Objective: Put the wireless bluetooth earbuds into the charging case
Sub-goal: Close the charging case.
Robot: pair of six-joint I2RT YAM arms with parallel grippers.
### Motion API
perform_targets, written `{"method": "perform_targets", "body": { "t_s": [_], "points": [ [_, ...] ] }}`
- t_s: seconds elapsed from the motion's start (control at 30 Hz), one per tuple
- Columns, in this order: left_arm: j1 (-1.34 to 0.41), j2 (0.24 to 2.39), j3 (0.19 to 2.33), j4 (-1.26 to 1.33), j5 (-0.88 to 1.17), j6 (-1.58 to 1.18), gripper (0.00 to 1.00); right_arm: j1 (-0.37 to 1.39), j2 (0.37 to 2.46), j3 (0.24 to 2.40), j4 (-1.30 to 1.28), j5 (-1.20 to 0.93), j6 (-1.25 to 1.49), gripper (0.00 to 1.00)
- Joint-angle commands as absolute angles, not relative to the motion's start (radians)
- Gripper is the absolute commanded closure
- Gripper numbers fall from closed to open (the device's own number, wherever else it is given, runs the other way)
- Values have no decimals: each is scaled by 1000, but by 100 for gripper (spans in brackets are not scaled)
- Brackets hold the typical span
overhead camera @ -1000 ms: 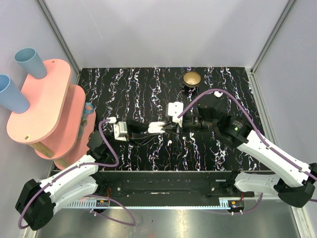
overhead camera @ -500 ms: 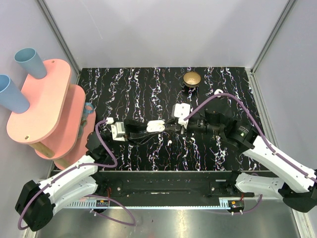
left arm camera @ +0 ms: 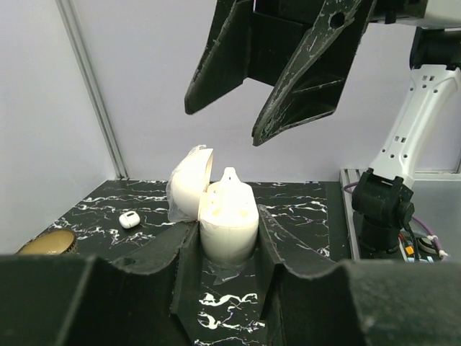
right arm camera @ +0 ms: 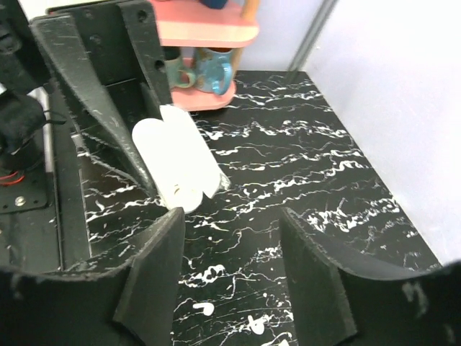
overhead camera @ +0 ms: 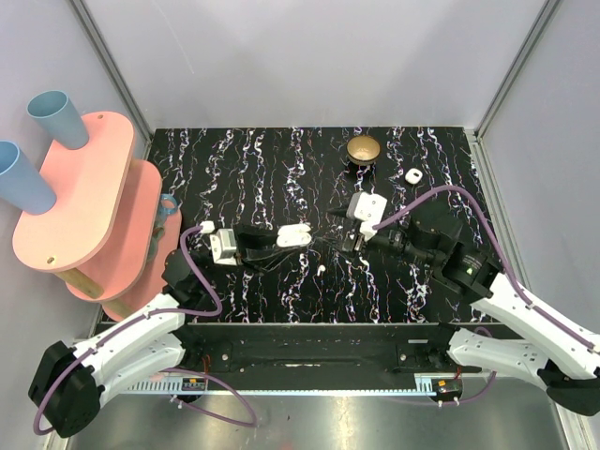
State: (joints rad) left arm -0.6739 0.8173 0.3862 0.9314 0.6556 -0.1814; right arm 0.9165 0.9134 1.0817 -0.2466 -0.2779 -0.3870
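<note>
The charging case [left arm camera: 227,220] is a white pebble with its lid [left arm camera: 189,184] swung open to the left. My left gripper [left arm camera: 227,241] is shut on its body. One of the wireless bluetooth earbuds [left arm camera: 229,176] pokes up out of the case top. In the top view the case [overhead camera: 293,234] sits mid-table in the left gripper [overhead camera: 298,241]. My right gripper [overhead camera: 345,244] is open and empty, a short way right of the case. In the right wrist view the right gripper [right arm camera: 230,238] frames bare table, with the case [right arm camera: 176,162] beyond. Another earbud [overhead camera: 412,174] lies at the back right.
A gold round dish [overhead camera: 363,148] on a black base stands at the back of the table, also seen as the dish [left arm camera: 47,241] in the left wrist view. The loose earbud [left arm camera: 130,219] lies near it. Pink shelves [overhead camera: 84,202] with blue cups [overhead camera: 56,117] stand at the left.
My right gripper has opened and drawn back to the right, away from the case. The left gripper and the case have stayed put.
</note>
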Motion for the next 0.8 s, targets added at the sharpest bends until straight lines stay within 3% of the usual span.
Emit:
{"method": "perform_targets", "body": {
  "t_s": [0.0, 0.17, 0.23, 0.37, 0.6, 0.77],
  "points": [
    [-675, 793, 388, 973, 554, -155, 100, 917, 887, 1051, -55, -114, -257, 34],
    [-675, 818, 347, 1051, 440, -153, 100, 917, 986, 1158, -132, 90, -51, 17],
    [-675, 830, 344, 1069, 422, -161, 100, 910, 1081, 1293, -265, 211, 47, 6],
    [-675, 868, 345, 1104, 431, -172, 100, 819, 1193, 1448, -406, 60, 213, 3],
    [-675, 916, 348, 1170, 460, -213, 100, 758, 1132, 1382, -223, -21, 342, 0],
    [-673, 911, 354, 1163, 471, -218, 100, 678, 1196, 1465, -276, -187, 457, 0]
  ]
}}
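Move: Just off the right hand's fingertips, the open charging case sits about 8 cm to its left, 2 cm back and some 4 cm lower. The bowl stands roughly 30 cm ahead and 15 cm to the right on the tabletop, perhaps 25 cm below; a small white piece lies nearly under the hand, around 6 cm back. The left hand already grips the case, whose middle is about 2 cm right of its finger pads and 1 cm above. Backing off from the charging case, the right hand sweeps forward about 10 cm and rises some 5 cm, its empty fingers spreading from about half open to fully open. Its wrist rolls strongly while the fingers swing about 25 degrees clockwise to point forward-left. Meanwhile the left hand keeps its grip and carries the case about 4 cm forward, turning it some 10 degrees counter-clockwise. ##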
